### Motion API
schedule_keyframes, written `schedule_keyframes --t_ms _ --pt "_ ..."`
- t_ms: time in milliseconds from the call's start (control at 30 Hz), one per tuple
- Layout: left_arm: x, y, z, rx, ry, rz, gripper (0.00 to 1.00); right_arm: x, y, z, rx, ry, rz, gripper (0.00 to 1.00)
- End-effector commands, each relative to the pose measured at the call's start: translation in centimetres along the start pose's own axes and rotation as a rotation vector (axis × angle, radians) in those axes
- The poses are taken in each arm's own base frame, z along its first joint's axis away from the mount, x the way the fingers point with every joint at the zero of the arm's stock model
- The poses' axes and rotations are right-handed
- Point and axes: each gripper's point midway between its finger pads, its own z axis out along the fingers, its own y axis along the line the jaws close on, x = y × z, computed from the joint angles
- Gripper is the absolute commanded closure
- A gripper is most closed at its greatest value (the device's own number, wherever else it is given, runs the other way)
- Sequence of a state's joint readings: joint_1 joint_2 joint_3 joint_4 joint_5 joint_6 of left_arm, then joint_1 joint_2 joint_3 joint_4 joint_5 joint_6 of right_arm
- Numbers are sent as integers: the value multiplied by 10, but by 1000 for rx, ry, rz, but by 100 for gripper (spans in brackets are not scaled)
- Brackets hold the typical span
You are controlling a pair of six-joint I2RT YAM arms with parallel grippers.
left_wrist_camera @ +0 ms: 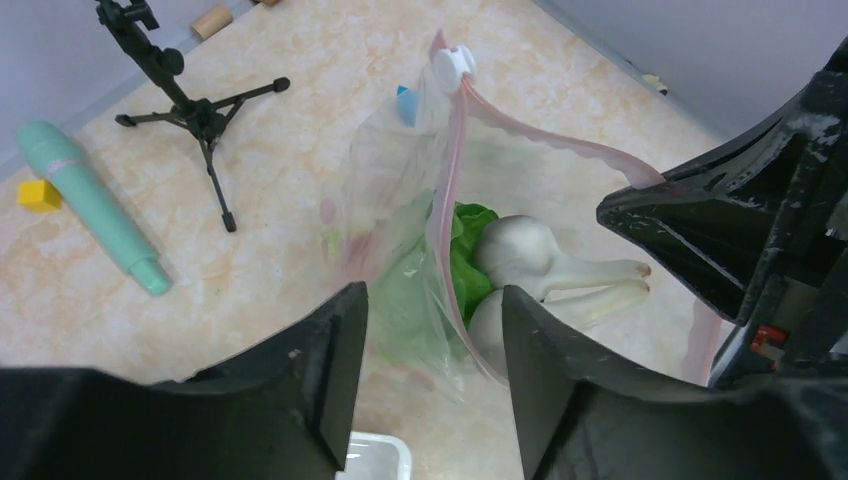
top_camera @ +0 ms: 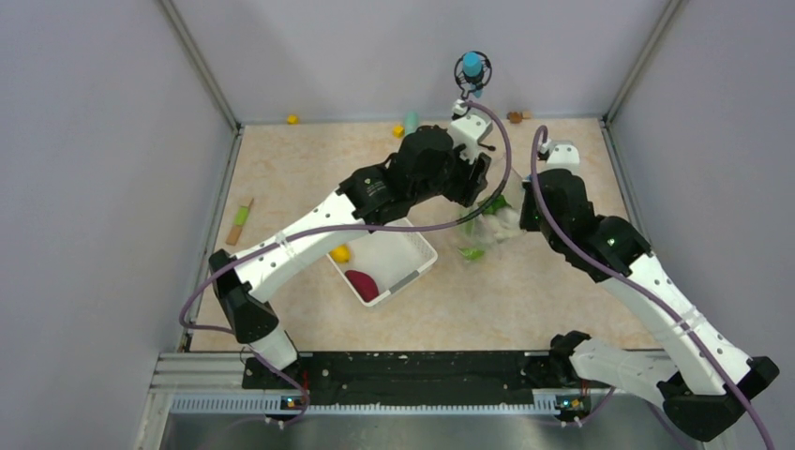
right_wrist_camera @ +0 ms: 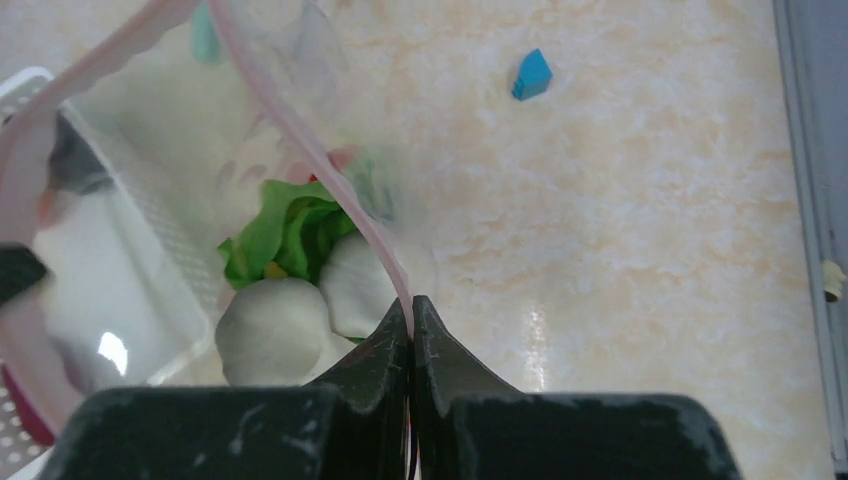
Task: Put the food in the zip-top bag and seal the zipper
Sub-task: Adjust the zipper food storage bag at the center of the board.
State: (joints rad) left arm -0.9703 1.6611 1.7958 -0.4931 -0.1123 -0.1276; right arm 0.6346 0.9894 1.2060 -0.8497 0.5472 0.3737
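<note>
The clear zip-top bag (left_wrist_camera: 395,190) hangs open between both grippers, its pinkish zipper (left_wrist_camera: 452,190) spread in a loop with a white slider (left_wrist_camera: 455,65) at the far end. Inside lie green leafy cabbage (left_wrist_camera: 470,250) and whitish pieces (left_wrist_camera: 530,255). My left gripper (left_wrist_camera: 432,292) is open, its fingers standing either side of the bag's near edge without pinching it. My right gripper (right_wrist_camera: 412,305) is shut on the zipper strip (right_wrist_camera: 330,170). More food sits in the white basket (top_camera: 412,246): a maroon root (top_camera: 362,283) and a yellow piece (top_camera: 340,253). A green piece (top_camera: 472,253) lies inside the bag, at its bottom.
A teal cylinder (left_wrist_camera: 90,205), a yellow block (left_wrist_camera: 38,195) and a black tripod (left_wrist_camera: 190,105) stand at the back of the table. A blue block (right_wrist_camera: 531,75) lies right of the bag. A stick-shaped toy (top_camera: 240,222) rests near the left wall.
</note>
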Motion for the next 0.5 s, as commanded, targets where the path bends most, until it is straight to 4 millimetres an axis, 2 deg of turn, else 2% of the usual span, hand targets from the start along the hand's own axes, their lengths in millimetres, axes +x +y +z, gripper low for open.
schedule_keyframes --t_ms 0,67,100,267,400,467 --pt "-22 -7 -14 42 -74 -12 25 -30 30 -13 -189 -123 66 100" --pt "-21 -5 -22 40 -88 -11 5 -33 36 -17 -231 -134 75 100" --pt "-26 -4 -28 36 -108 -8 3 -33 38 -19 -243 -130 76 100" --pt "-25 24 -59 -89 -172 -15 3 -35 46 -20 -279 -122 81 100" --pt "-30 55 -93 -224 -263 -52 3 -35 47 -17 -274 -118 84 100" --pt "-30 64 -109 -244 -286 -73 3 -36 48 -17 -274 -119 88 100"
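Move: The storage bag's food-filled middle is about 7 cm right, 4 cm ahead and 14 cm below the left hand, and some 3 cm ahead, 6 cm left and 10 cm below the right, which holds its rim. From the left hand, the white basket's middle is about 22 cm left and 5 cm back. The blue block lies roughly 15 cm ahead and 8 cm right of the right hand. Left opens wide, drawing 7 cm left from the bag; right, still pinching its rim, shifts 4 cm left. ##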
